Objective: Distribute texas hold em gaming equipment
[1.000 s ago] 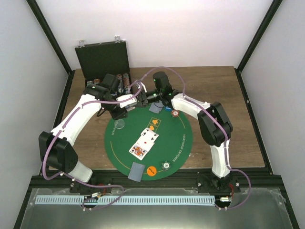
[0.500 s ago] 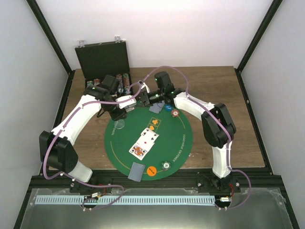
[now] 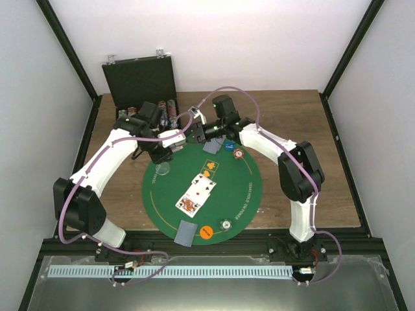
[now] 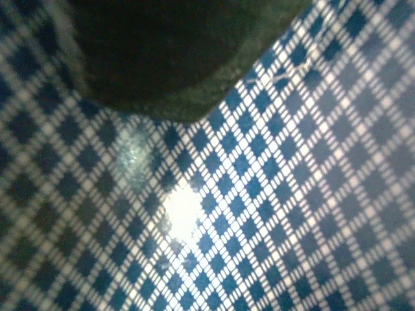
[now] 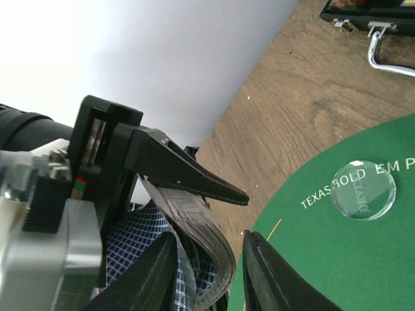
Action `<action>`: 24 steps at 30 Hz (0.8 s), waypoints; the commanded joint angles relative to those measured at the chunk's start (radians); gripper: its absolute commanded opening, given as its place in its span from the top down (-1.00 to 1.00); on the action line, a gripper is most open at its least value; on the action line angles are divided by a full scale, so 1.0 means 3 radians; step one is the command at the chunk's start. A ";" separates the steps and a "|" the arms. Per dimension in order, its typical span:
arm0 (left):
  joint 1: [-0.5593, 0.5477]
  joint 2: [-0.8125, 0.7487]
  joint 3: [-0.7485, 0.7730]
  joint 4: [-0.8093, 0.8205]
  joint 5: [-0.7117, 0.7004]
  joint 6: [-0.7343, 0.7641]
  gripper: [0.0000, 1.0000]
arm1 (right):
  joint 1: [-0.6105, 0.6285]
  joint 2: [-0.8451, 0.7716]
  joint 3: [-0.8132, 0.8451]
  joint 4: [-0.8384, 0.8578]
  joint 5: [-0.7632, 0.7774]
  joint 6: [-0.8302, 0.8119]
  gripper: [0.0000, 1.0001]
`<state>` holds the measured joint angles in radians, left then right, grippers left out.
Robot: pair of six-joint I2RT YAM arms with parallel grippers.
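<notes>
My left gripper (image 3: 174,138) is shut on a deck of playing cards (image 5: 194,220) above the mat's far edge. The checked blue card backs (image 4: 259,194) fill the left wrist view. One black finger (image 5: 188,175) of that gripper presses on the bent deck. My right gripper (image 5: 211,234) straddles the deck's curled end, jaws partly closed, with a thin gap at one finger; it also shows in the top view (image 3: 192,131). Face-up cards (image 3: 196,192) lie mid-mat, and face-down cards (image 3: 187,232) near the front. Orange (image 3: 207,232), silvery (image 3: 225,224), red-and-white (image 3: 238,154) and clear (image 5: 363,189) discs sit on the mat.
The round green felt mat (image 3: 240,194) covers the middle of the wooden table. The open black case (image 3: 139,78) with rows of discs stands at the back left, its metal handle (image 5: 389,55) facing the mat. A black frame edges the table.
The right gripper has stayed close to the deck in the left gripper, and its jaws have narrowed around the cards. The left arm has stayed put.
</notes>
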<state>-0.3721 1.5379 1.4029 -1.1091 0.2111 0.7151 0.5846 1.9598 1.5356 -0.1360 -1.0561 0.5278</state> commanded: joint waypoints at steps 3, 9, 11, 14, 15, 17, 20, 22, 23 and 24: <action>0.0003 -0.0006 0.0012 0.0031 0.0048 0.0046 0.20 | -0.0016 -0.0179 0.0232 -0.0244 0.0151 -0.0155 0.33; 0.0003 -0.0016 0.0029 0.0021 0.0048 0.0048 0.20 | -0.0016 -0.0200 0.0253 -0.0323 0.0179 -0.0179 0.54; 0.0003 -0.0026 0.0022 0.0025 0.0038 0.0048 0.20 | -0.0015 -0.0206 0.0270 -0.0386 0.0204 -0.0220 0.66; 0.0008 -0.0025 0.0014 0.0031 0.0029 0.0050 0.20 | -0.0026 -0.0237 0.0256 -0.0416 0.0211 -0.0217 0.94; 0.0008 -0.0024 0.0014 0.0033 0.0028 0.0050 0.20 | -0.0034 -0.0255 0.0254 -0.0425 0.0232 -0.0215 0.98; 0.0013 -0.0015 0.0014 0.0040 0.0022 0.0043 0.20 | -0.0056 -0.0285 0.0250 -0.0456 0.0279 -0.0240 0.99; 0.0031 -0.0023 -0.0017 0.0087 0.0022 0.0018 0.20 | -0.0083 -0.0355 0.0238 -0.0496 0.0381 -0.0263 0.99; 0.0052 -0.0023 -0.0046 0.0123 0.0001 -0.0011 0.20 | -0.0106 -0.0405 0.0229 -0.0529 0.0475 -0.0286 0.99; 0.0060 -0.0023 -0.0057 0.0137 -0.0005 -0.0023 0.20 | -0.0107 -0.0423 0.0228 -0.0557 0.0529 -0.0310 0.99; 0.0075 -0.0030 -0.0070 0.0150 -0.0004 -0.0032 0.20 | -0.0111 -0.0442 0.0222 -0.0581 0.0576 -0.0323 0.99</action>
<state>-0.3645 1.5379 1.4002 -1.0920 0.2066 0.7136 0.5648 1.8870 1.5688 -0.2722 -0.9527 0.4599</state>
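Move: The deck, already clasped in the left hand, has its middle about 3 cm to the right hand's left, 1 cm nearer the base and 2 cm lower. From the left hand, that middle is some 5 cm right, 2 cm forward and 1 cm up. Roughly 20 cm below the right hand, the face-down cards lie 10 cm to its right and 2 cm back, the clear disc 11 cm left and 10 cm back. Right fingers shut on a card's edge at the left-held deck, drawing about 2 cm up and 2 cm right. ##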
